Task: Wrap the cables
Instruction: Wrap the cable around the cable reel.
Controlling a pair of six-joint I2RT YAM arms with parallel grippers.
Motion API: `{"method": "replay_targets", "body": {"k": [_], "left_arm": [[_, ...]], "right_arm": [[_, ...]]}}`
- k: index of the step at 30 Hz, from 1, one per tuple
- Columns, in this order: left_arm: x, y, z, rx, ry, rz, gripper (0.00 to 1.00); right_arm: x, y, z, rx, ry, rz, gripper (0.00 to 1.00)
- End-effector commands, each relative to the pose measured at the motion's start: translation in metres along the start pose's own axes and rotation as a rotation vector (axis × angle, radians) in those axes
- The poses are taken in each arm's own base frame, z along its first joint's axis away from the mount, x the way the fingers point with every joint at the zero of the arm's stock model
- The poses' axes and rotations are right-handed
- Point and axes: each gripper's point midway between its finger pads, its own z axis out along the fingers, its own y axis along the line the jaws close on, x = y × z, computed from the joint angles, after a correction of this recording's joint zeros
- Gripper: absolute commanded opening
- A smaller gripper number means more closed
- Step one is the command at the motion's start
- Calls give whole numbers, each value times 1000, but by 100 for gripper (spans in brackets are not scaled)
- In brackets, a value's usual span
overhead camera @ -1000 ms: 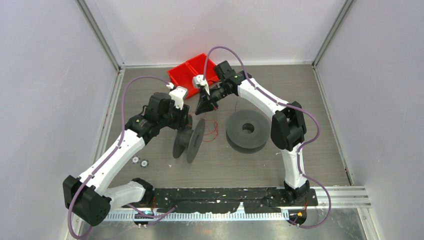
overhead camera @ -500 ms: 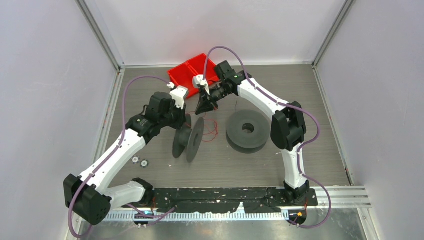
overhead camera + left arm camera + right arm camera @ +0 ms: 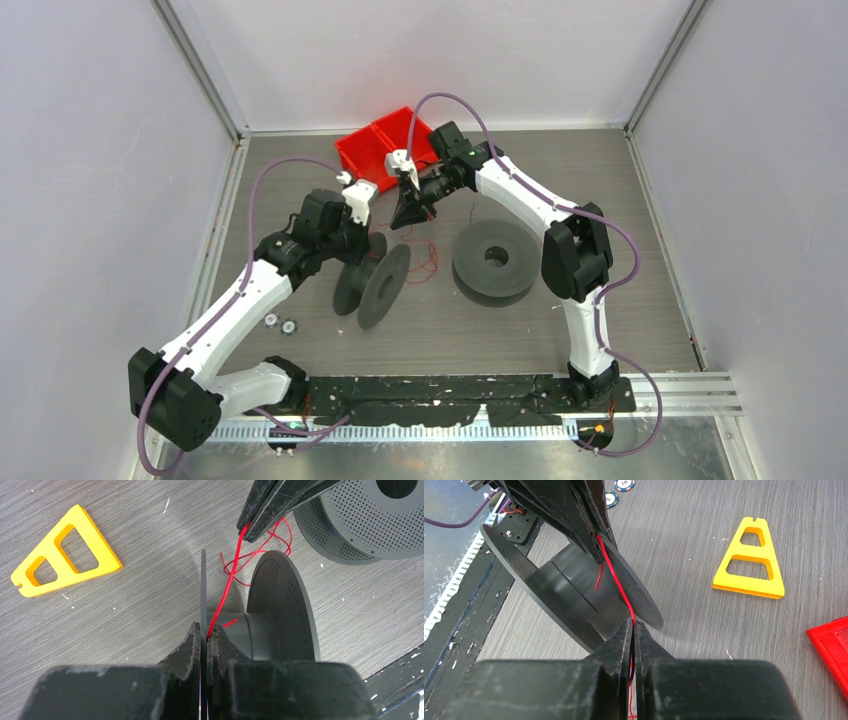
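A thin red cable (image 3: 229, 580) runs taut from my left gripper (image 3: 206, 633) up to my right gripper (image 3: 246, 528). My left gripper is shut on the thin near flange (image 3: 203, 587) of a dark grey spool (image 3: 372, 285), with the cable pinched beside the flange. The spool stands on edge and tilted, its hub (image 3: 247, 635) bare apart from a short loose cable end. My right gripper (image 3: 633, 626) is shut on the cable just past the spool's rim (image 3: 634, 592). Loose loops of cable (image 3: 426, 256) lie on the table behind it.
A second dark spool (image 3: 495, 260) lies flat to the right. A red bin (image 3: 385, 145) stands at the back. A yellow triangular piece (image 3: 751, 560) lies near the bin. Two poker chips (image 3: 280, 322) lie near the left arm. A black strip (image 3: 450, 395) runs along the near edge.
The spool has tilted and swung a little to the near left with my left gripper. My right arm has not moved.
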Motion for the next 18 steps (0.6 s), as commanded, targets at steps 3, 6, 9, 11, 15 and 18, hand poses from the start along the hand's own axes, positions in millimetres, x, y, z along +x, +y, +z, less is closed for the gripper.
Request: {"method": "replay_targets", "body": {"k": [3,6,9,11,15,18], "left_arm": [[-19,4,-19,-20,-69,58,0],[-38,13,-38,-51,-106,55,0],[-56,24,-64,-88,-126,34,0],[-67,31,-83,-119,-146,34,0],[-87,26,-119,-102,-220,43,0],[-100,13,-142,-48,-284,39,0]], "right_arm": [[-19,0,-11,48,-2,-51,25],[-20,0,-19,122,12,-16,42],[-27,3,-27,193,-9,-19,58],[-35,9,-34,252,-48,-51,67],[-50,19,-45,385,-177,-89,76],[-57,21,-49,454,-270,-130,78]]}}
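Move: The left hand pinches the cable reel's left flange at its upper rim, the reel's middle about 5 cm back, 3 cm to the right and 7 cm below. From the right hand, its fingers shut on the red cable, the reel's middle lies some 11 cm back, 6 cm left and 8 cm down; the loose cable loops on the table are about 6 cm back and 6 cm right, the spare reel 6 cm back and 22 cm right, both well below. The left hand lifts its reel about 12 cm, veering left; the right opens, frees the cable, retreats rightward. ##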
